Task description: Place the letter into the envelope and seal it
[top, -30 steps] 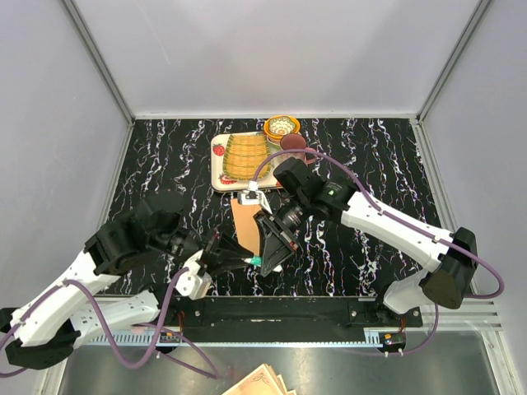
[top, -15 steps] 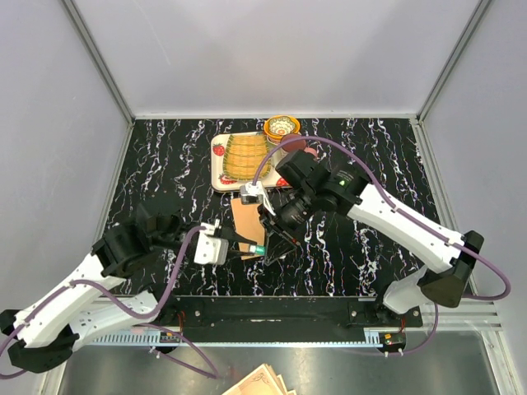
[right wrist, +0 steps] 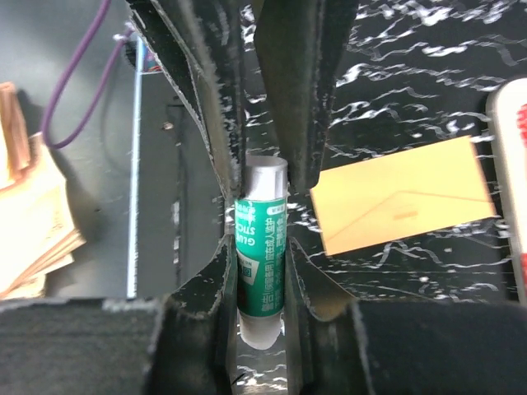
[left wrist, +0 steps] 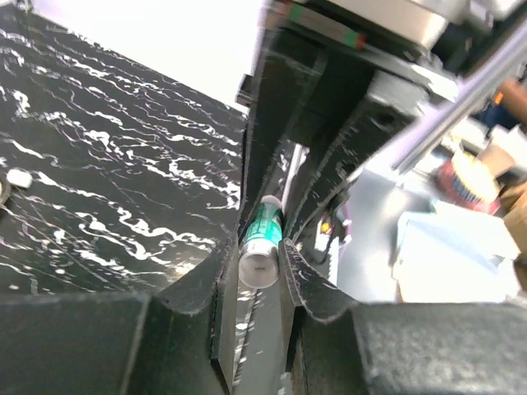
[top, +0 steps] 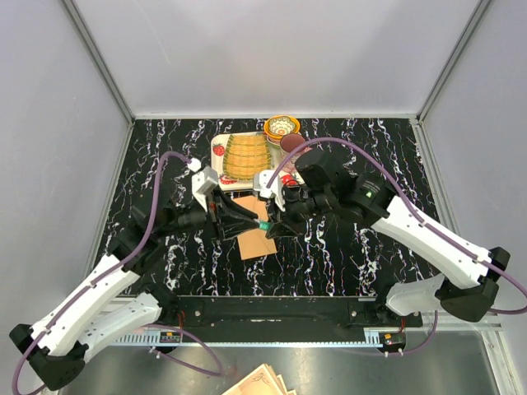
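A green glue stick [top: 264, 225] hangs above the table's middle, held from both sides. My left gripper [top: 256, 222] is shut on its pale cap end [left wrist: 259, 265]. My right gripper [top: 272, 225] is shut on its green body [right wrist: 261, 247]. The left wrist view shows the right gripper's fingers [left wrist: 276, 115] reaching in from above. The right wrist view shows the left gripper's fingers [right wrist: 210, 99] pinching the white cap. The orange-tan envelope [top: 257, 243] lies flat on the table beneath the grippers, with its flap crease showing [right wrist: 403, 202]. The letter is out of view.
A patterned tray [top: 217, 158] with a woven yellow basket stands at the back, with a small bowl [top: 282, 126] and a reddish mug [top: 293, 141] beside it. A beige paper stack [top: 259, 382] lies off the table's front edge, also [right wrist: 33, 222].
Both grippers, shut on the glue stick throughout, have carried it from near the front edge back toward the tray. The left arm has swung up and round.
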`<act>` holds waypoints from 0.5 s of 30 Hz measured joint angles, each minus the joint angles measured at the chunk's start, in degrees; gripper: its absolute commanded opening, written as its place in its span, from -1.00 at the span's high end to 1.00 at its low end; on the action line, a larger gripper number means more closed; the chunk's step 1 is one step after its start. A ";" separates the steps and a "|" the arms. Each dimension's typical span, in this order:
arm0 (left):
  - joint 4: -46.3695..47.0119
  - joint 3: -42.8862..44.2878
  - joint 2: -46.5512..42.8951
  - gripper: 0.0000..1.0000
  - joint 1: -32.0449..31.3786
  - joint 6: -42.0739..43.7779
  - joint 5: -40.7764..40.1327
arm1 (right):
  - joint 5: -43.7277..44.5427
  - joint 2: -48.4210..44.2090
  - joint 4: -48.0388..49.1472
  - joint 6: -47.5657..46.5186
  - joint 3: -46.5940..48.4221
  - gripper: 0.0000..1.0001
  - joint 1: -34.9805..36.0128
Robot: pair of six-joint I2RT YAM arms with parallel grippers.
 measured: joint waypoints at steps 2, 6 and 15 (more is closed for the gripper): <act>1.66 0.00 0.94 1.00 1.05 -6.67 -0.72 | 1.88 -1.14 1.64 -1.62 -0.83 1.00 0.00; 3.56 0.00 3.34 1.00 2.99 -17.79 -2.25 | 5.92 -1.95 3.02 -6.10 -1.36 1.00 0.07; 3.08 -0.13 10.49 1.00 7.15 -37.68 -0.31 | 19.34 -3.58 5.75 -19.17 -6.14 1.00 3.30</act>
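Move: Between my hands I hold the glue stick above the table. Its middle lies about 3 cm to the right of my left hand and 2 cm below it; from my right hand it is some 2 cm left and 1 cm up. The envelope lies roughly 28 cm below my right hand, 13 cm ahead and 4 cm to its left. The tray is at about the same depth, some 32 cm ahead and 4 cm left. I keep twisting the glue stick between my hands: my left hand, shut on its pale end, rolls about 45 degrees with its top going forward, while my right, holding the green barrel, rolls some 30 degrees the opposite way. Both hands carry it about 5 cm forward over the envelope, the left finally sinking a little, and neither grip opens. ##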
